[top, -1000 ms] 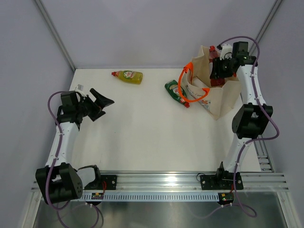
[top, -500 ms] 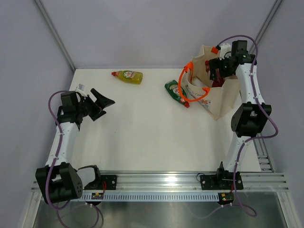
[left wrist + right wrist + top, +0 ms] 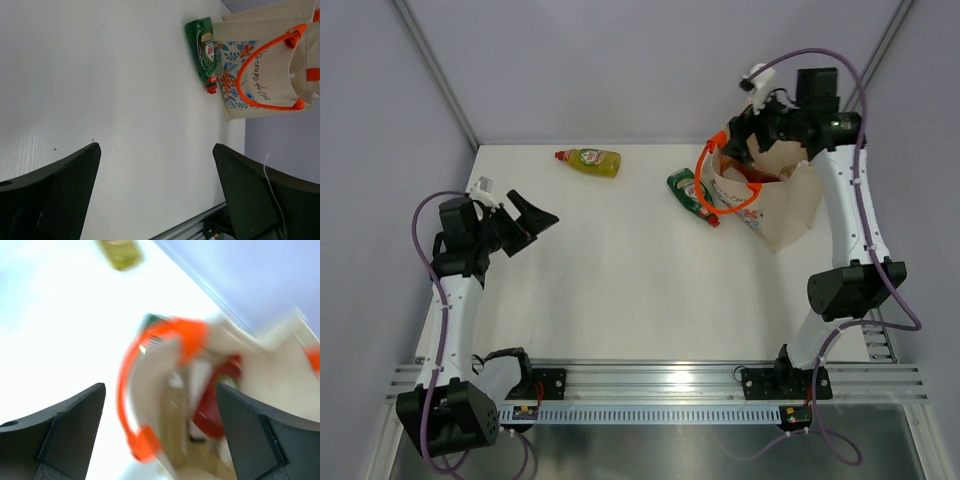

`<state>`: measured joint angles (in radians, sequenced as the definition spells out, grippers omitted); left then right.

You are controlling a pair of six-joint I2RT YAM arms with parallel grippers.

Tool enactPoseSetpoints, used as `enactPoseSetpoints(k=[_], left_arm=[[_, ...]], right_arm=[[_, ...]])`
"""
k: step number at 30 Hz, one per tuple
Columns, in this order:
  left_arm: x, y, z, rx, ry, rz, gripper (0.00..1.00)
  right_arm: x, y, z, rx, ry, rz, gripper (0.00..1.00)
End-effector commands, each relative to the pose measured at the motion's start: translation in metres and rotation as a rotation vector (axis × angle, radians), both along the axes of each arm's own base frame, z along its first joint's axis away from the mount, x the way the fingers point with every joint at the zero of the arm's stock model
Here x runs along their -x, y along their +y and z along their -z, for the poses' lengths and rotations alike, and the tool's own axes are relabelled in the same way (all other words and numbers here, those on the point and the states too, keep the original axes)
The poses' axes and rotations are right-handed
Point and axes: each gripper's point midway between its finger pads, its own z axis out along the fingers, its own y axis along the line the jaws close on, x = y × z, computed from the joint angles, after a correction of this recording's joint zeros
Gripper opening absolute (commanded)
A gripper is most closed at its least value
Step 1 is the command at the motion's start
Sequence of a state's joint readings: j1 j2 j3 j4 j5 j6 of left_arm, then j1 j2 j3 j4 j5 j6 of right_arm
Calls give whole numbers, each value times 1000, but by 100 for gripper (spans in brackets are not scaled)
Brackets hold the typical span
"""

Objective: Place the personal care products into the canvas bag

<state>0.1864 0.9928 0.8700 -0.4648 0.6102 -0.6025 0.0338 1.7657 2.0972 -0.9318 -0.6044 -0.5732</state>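
Note:
The canvas bag (image 3: 782,215) stands at the back right with its near orange handle hanging down over its outer side. A red bottle (image 3: 761,176) lies inside it, seen blurred in the right wrist view as the red bottle (image 3: 216,407) in the bag (image 3: 280,357). My right gripper (image 3: 745,135) hangs open above the bag's mouth, holding nothing. A green bottle (image 3: 690,192) lies on the table against the bag's left side. The yellow bottle (image 3: 588,160) lies at the back, left of centre. My left gripper (image 3: 530,215) is open at the far left, well away from the green bottle (image 3: 202,45) and the bag (image 3: 260,75).
The white table (image 3: 620,280) ends at grey walls at the back and both sides. A metal rail (image 3: 660,385) carrying both arm bases runs along the near edge.
My right gripper opened inside the bag, let go of the red bottle, then rose above the bag's mouth. The left arm shifted slightly, its gripper still open.

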Motion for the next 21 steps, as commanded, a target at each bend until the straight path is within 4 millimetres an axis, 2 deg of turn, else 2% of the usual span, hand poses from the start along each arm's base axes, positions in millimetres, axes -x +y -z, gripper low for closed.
enactPoseSetpoints(k=[1, 3, 4, 5, 6, 7, 8, 9, 10, 11, 12, 14, 15, 19, 20, 21], left_arm=[[1, 4, -12, -26, -60, -20, 99], [3, 3, -6, -17, -45, -22, 99], [4, 2, -5, -12, -41, -19, 99], [6, 1, -4, -10, -42, -19, 99], [8, 1, -2, -8, -36, -21, 99], [10, 0, 1, -6, -29, -20, 99], [11, 1, 2, -5, -28, -24, 99], [13, 0, 1, -4, -35, -25, 99], [15, 0, 6, -3, -23, -25, 99], [16, 0, 6, -3, -22, -28, 99], [18, 0, 7, 1, -20, -32, 99], [20, -1, 15, 13, -8, -37, 99], [21, -2, 15, 15, -13, -39, 99], [24, -3, 25, 28, 5, -40, 99], [25, -4, 26, 27, 6, -37, 99], [25, -3, 27, 26, 8, -38, 99]], right_arm=[[42, 102, 34, 69, 85, -298, 99], [37, 121, 61, 148, 125, -235, 97], [41, 148, 72, 170, 121, -249, 96], [31, 148, 85, 233, 119, -173, 95], [23, 156, 112, 264, 174, -123, 96], [22, 171, 117, 287, 172, -112, 96], [11, 167, 130, 342, 177, -43, 99], [2, 171, 159, 380, 226, 3, 100], [-7, 178, 158, 390, 198, 38, 99], [-22, 169, 164, 422, 176, 147, 99], [-35, 169, 180, 450, 169, 194, 100], [-54, 159, 190, 495, 130, 297, 100], [-63, 158, 203, 527, 126, 317, 99], [-82, 146, 235, 609, 122, 352, 100], [-89, 134, 247, 639, 130, 381, 100], [-94, 132, 246, 632, 126, 392, 100]])
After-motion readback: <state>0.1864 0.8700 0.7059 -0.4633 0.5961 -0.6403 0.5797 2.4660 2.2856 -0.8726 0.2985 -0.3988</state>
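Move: The green bottle I'm going for lies on the table about 8 cm ahead of my right hand, 7 cm to its left and some 32 cm below. The canvas bag's middle is roughly 4 cm ahead and 9 cm to the right of that hand, about 21 cm lower; the yellow bottle lies some 19 cm ahead, 32 cm left and 32 cm below. From my left hand, the green bottle is about 24 cm ahead, 25 cm to the right and 19 cm down. With my empty right hand, I swing left off the bag about 20 cm, drawing back slightly, then plunge some 28 cm in all, curving forward and a little back to the right towards the green bottle. My wrist tips until the open fingers point steeply down, stopping short on the bottle's left. My empty left hand eases back and down a few centimetres. ##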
